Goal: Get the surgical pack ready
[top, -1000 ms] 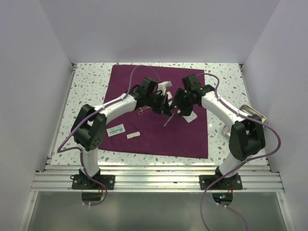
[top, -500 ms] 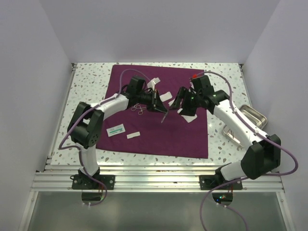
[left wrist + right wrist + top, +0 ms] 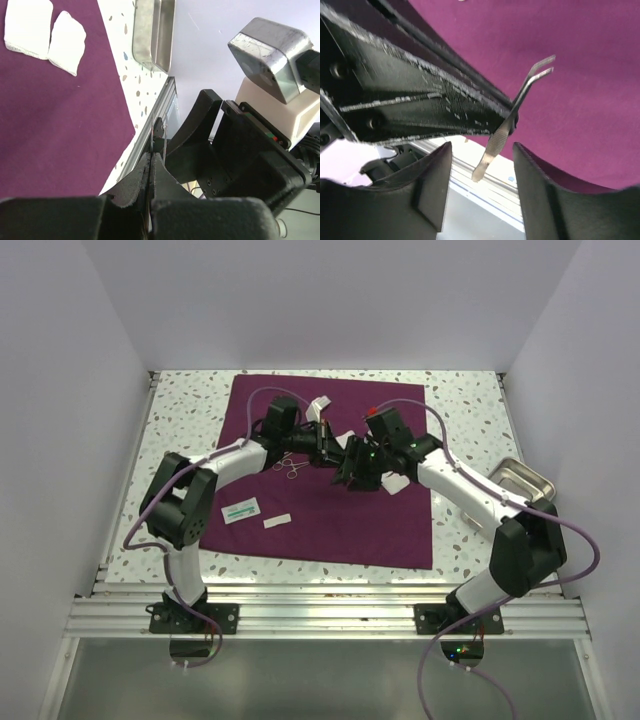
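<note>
The surgical pack, a dark maroon drape (image 3: 330,525), lies flat on the speckled table and fills the background under both grippers (image 3: 580,100) (image 3: 50,110). My left gripper (image 3: 333,454) (image 3: 150,162) is shut on a pair of steel tweezers (image 3: 512,117), held above the drape's middle. My right gripper (image 3: 350,476) (image 3: 481,155) meets it tip to tip and is open. The tweezers' ribbed end hangs between its fingers (image 3: 432,185) and touches neither. In the top view the tweezers are hidden by the two grippers.
Ring-handled scissors (image 3: 291,467) and white gauze squares (image 3: 396,483) (image 3: 27,25) lie on the drape. A labelled white packet (image 3: 240,510) and a small white strip (image 3: 277,521) sit near its left edge. A steel tray (image 3: 527,480) (image 3: 155,30) stands on the table at the right.
My right gripper has swung left and come in around the tweezers' free end. My left gripper, still shut on the tweezers, rose a little a second ago, then held still.
</note>
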Robot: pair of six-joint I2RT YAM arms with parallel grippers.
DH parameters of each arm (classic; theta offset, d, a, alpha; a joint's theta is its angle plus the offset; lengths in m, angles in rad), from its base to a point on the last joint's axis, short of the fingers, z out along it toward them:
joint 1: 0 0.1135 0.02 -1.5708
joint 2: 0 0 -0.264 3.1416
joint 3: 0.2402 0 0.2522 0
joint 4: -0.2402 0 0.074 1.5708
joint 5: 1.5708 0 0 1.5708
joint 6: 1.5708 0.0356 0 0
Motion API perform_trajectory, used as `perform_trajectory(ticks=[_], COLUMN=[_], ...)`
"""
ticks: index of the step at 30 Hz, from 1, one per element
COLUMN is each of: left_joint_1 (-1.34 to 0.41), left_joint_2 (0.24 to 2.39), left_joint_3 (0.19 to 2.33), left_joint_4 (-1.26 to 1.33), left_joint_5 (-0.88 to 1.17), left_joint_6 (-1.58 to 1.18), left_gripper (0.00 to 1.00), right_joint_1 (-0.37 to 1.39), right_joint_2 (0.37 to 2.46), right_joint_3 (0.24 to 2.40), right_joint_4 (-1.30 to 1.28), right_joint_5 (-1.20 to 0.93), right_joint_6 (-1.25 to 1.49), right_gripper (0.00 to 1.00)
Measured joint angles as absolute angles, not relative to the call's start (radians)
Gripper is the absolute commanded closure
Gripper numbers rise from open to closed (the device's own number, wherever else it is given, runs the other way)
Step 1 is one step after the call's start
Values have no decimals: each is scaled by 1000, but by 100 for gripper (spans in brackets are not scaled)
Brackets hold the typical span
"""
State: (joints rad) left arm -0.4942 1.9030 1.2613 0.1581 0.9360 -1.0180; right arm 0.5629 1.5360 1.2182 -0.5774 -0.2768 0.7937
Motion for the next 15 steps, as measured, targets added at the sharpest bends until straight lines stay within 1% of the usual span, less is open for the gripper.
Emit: perform_trajectory(ticks=[2, 4, 5, 6, 7, 8, 9, 10, 11, 12, 15], left_joint_1=[-494, -494, -494, -494, -494, -494, -490, -490, -490, -489, -478], left_joint_2=[1903, 1903, 1903, 1903, 1903, 1903, 1901, 1900, 1900, 1900, 1900], left_joint_3=[1258, 1258, 1258, 1258, 1258, 1258, 1258, 1258, 1258, 1259, 1291], left_joint_4=[160, 162, 162, 161, 160, 161, 161, 160, 147, 126, 15], left_joint_5=[935, 934, 931, 929, 929, 928, 928, 919, 902, 888, 850], left_joint_6=[-1029, -1033, -1033, -1032, -1032, -1031, -1027, -1019, -1008, -999, -913], left_gripper=[100, 100, 100, 100, 96, 88, 70, 61, 53, 46, 37], right_joint_1=[563, 567, 570, 572, 575, 576, 575, 573, 574, 574, 575], right_joint_2=[1546, 1554, 1555, 1555, 1556, 1557, 1559, 1561, 1560, 1560, 1560], right_joint_3=[1227, 1233, 1233, 1233, 1233, 1234, 1234, 1235, 1238, 1244, 1250], right_joint_4=[-578, -574, -575, -575, -574, -592, -601, -601, -604, -614, -634], right_joint_5=[-264, -250, -245, -243, -240, -222, -214, -209, -202, -196, -174], right_joint_6=[800, 804, 808, 812, 813, 821, 829, 832, 834, 836, 834], right_gripper=[51, 64, 70, 85, 92, 97, 100, 100, 100, 100, 100])
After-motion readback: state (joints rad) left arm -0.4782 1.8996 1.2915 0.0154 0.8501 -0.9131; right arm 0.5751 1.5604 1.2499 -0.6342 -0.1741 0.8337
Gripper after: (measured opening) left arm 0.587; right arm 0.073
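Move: My left hand still holds the tweezers by their middle, about 1 cm back of its fingertip point. For my right hand, whose open fingers already straddle the handle end, the tweezers' middle lies some 3 cm ahead and 1 cm left at the same height. On the cloth, about 15 cm below my right hand, the nearer scissors lie 6 cm ahead and 12 cm left, and the nearest gauze 2 cm ahead and 11 cm right. I close my right fingers from over half open until they pinch the tweezers' handle, that hand easing only about 1 cm down and to the right. Once they have nearly shut, my left fingers spring open well past half and let go of the tweezers, and my left hand starts backing off, some 2 cm down, left and forward. ##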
